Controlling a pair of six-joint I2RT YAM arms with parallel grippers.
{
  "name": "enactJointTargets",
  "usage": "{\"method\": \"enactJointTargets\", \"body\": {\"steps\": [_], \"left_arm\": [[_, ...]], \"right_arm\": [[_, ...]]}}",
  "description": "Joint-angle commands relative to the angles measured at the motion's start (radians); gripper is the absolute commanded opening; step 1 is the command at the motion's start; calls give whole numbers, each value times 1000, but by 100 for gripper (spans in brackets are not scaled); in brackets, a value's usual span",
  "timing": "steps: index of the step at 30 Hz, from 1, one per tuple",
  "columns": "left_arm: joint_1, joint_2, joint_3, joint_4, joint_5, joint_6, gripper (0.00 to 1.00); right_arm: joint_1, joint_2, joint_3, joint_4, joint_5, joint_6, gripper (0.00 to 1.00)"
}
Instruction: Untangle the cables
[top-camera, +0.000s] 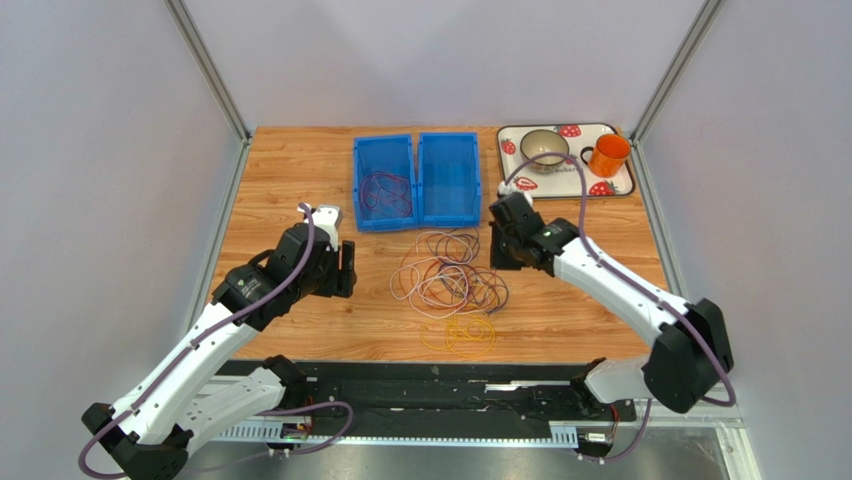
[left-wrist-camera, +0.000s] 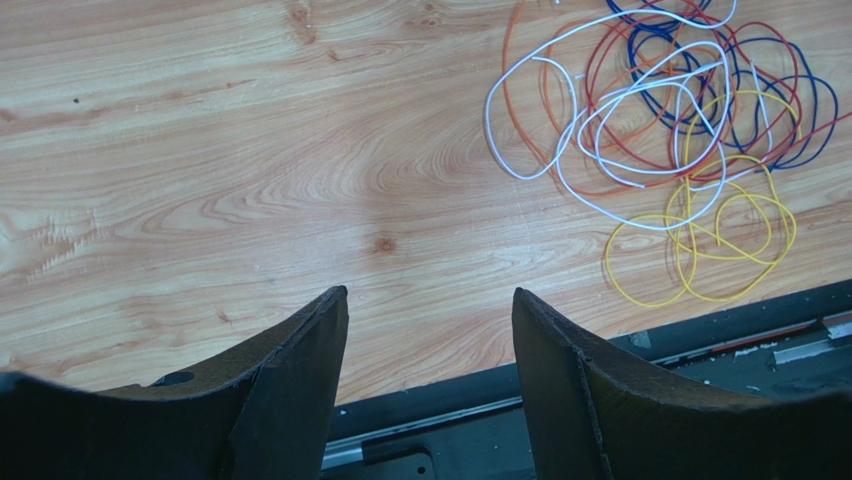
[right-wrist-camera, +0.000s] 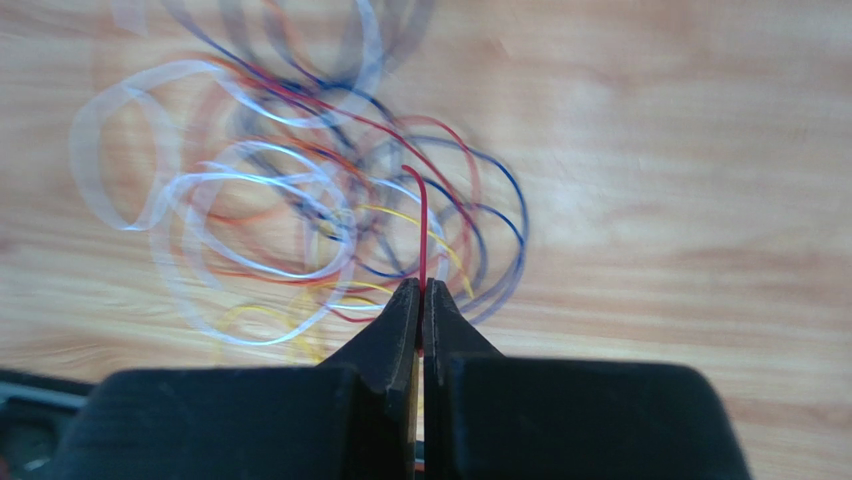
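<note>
The cables (top-camera: 452, 282) lie as a tangle of white, red, blue, orange and yellow loops mid-table; the left wrist view shows the same cables (left-wrist-camera: 660, 120) at upper right. A yellow cable (top-camera: 462, 335) loops at the near side of the heap. My right gripper (right-wrist-camera: 421, 292) is shut on a red cable (right-wrist-camera: 422, 230) that rises from its tips; overhead the right gripper (top-camera: 497, 260) sits at the tangle's right edge. My left gripper (left-wrist-camera: 430, 300) stands open over bare wood, left of the heap; overhead the left gripper (top-camera: 346, 270) is apart from the cables.
Two blue bins (top-camera: 415, 180) stand behind the tangle; the left bin holds a dark red cable (top-camera: 385, 192). A strawberry-print tray (top-camera: 620, 185) at back right carries a bowl (top-camera: 544, 148) and an orange mug (top-camera: 608, 155). A black rail (top-camera: 420, 385) runs along the near edge.
</note>
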Motion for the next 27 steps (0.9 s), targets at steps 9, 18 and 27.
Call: {"method": "enactJointTargets", "body": {"steps": [9,18,27], "left_arm": [[-4,-16,-3,39,11,4,69],[-4,-22,-6,39,5,3,69],[-6,-42,-9,38,8,-5,68]], "right_arm": [[41,-348,424,203,-352,-154,0],[53,-402,628,475,-533,-123,0],[53,-439,391,402,-371,-139,0]]}}
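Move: The right hand already pinches the red cable, about 7 cm above the table; the cable tangle's middle lies roughly 10 cm to its left, about level with it fore and aft, and 7 cm below. The yellow cable loops lie about 11 cm back and 8 cm left, the right blue box some 22 cm ahead and 11 cm left. From the idle left hand, the tangle is about 5 cm ahead, 20 cm right and 17 cm below. Keeping its shut fingers on the red cable, the right hand whips upward by nearly 50 cm, away from the tangle, to draw the cable out, bearing a little forward and left at first and then some 10 cm back towards its own base. As it climbs, the wrist swings round by about 90 degrees, so that the fingers go from pointing down to pointing left and forward, tilted slightly up, and the rise stops with the hand sinking by about a centimetre. ##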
